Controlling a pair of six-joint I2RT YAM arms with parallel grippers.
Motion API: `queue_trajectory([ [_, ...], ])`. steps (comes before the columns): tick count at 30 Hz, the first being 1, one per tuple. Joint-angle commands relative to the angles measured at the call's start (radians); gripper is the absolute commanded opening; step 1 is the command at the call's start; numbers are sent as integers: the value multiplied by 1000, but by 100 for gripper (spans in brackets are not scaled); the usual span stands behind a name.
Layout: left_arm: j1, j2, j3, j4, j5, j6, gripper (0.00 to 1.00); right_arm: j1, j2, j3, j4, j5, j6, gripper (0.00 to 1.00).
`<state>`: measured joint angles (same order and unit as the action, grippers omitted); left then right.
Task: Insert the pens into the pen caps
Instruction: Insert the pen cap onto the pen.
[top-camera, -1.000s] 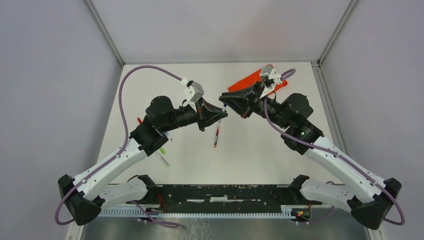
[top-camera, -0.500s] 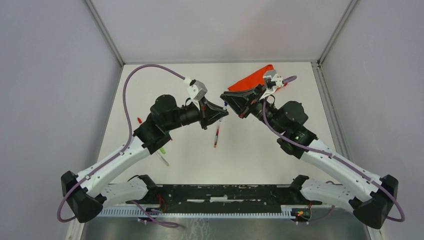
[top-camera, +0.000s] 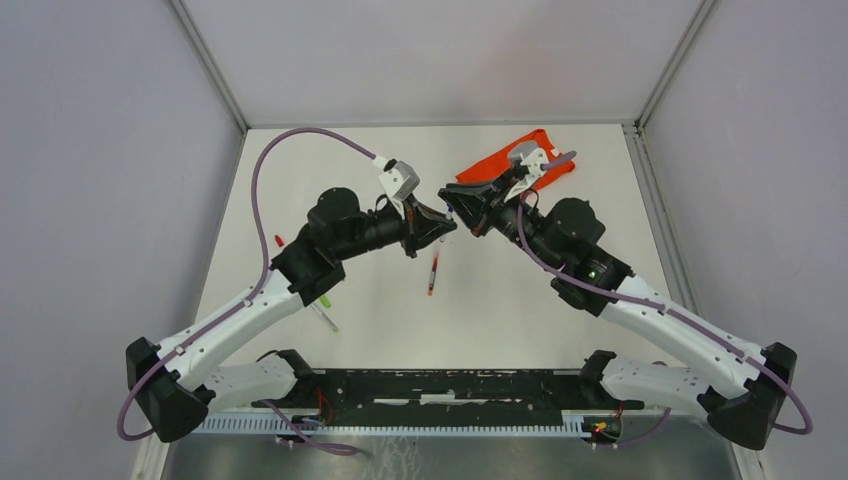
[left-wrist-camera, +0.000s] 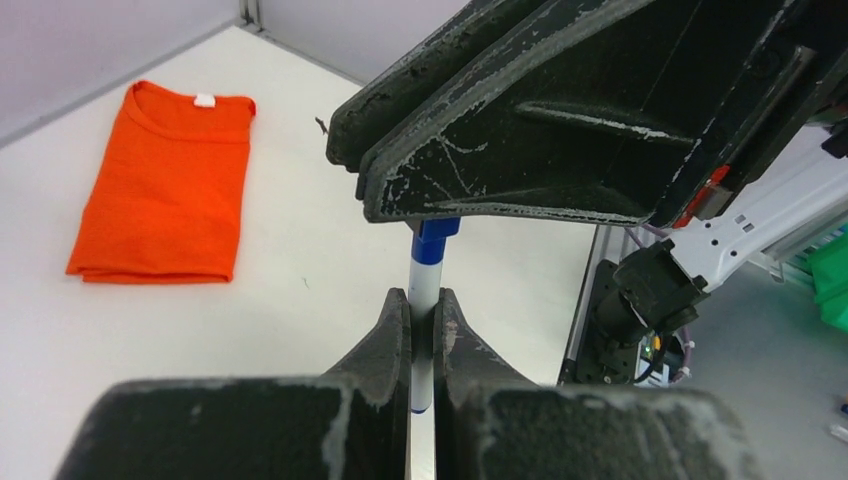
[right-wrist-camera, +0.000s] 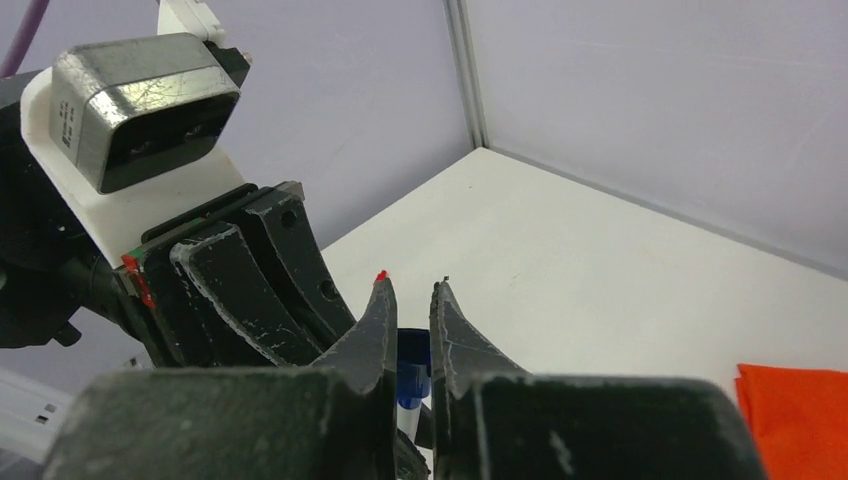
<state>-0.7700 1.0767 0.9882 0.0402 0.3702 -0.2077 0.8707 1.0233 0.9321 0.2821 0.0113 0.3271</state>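
Note:
Above the middle of the table my two grippers meet tip to tip. My left gripper (top-camera: 441, 226) (left-wrist-camera: 422, 296) is shut on the white barrel of a blue pen (left-wrist-camera: 424, 285) (top-camera: 450, 213). My right gripper (top-camera: 458, 207) (right-wrist-camera: 410, 288) is shut on a blue pen cap (right-wrist-camera: 411, 368). In the left wrist view the pen's blue end (left-wrist-camera: 437, 240) runs up under the right gripper's black fingers (left-wrist-camera: 520, 150), which hide the cap. How deep the pen sits in the cap I cannot tell.
A red pen (top-camera: 433, 272) lies on the table just below the grippers. A green pen (top-camera: 325, 300), another pen (top-camera: 324, 318) and a small red cap (top-camera: 279, 240) lie by the left arm. A folded orange shirt (top-camera: 535, 152) (left-wrist-camera: 165, 185) lies at the back right.
The right arm has swung left and lower, uncovering more of the orange shirt. The left wrist has edged right. Both grippers stay shut and tip to tip.

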Motion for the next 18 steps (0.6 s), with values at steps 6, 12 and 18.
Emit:
queue_trajectory([
  [6,18,-40,9,232,-106,61,2,14,-2,164,-249,-86,-186,35],
  [12,18,-67,-56,180,-140,56,2,13,-115,36,-74,-65,-169,52],
  [18,17,-73,-100,82,-236,11,2,13,-174,-108,-150,124,-175,57],
])
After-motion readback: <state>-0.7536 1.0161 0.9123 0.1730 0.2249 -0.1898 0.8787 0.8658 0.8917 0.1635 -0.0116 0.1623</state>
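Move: The blue cap is in the right fingers, already on the end of the upright pen; the pen body lies about 5 cm below the right hand and 1 cm back. From the left hand, gripping that pen, the cap is some 5 cm above and 1 cm ahead. On the table the red pen lies almost beneath the right hand, 2 cm left, 1 cm back and roughly 38 cm down; the orange cloth lies about 20 cm ahead, 14 cm right. The capped pen stays pinched in the left fingers, which lift it about 4 cm, then sink some 2.5 cm while drifting about 2 cm each forward and left. Meanwhile the right fingers open to over half, letting go of the cap; that hand first rises about 2 cm, then sinks as it backs away to the right and back, roughly 4 cm. ##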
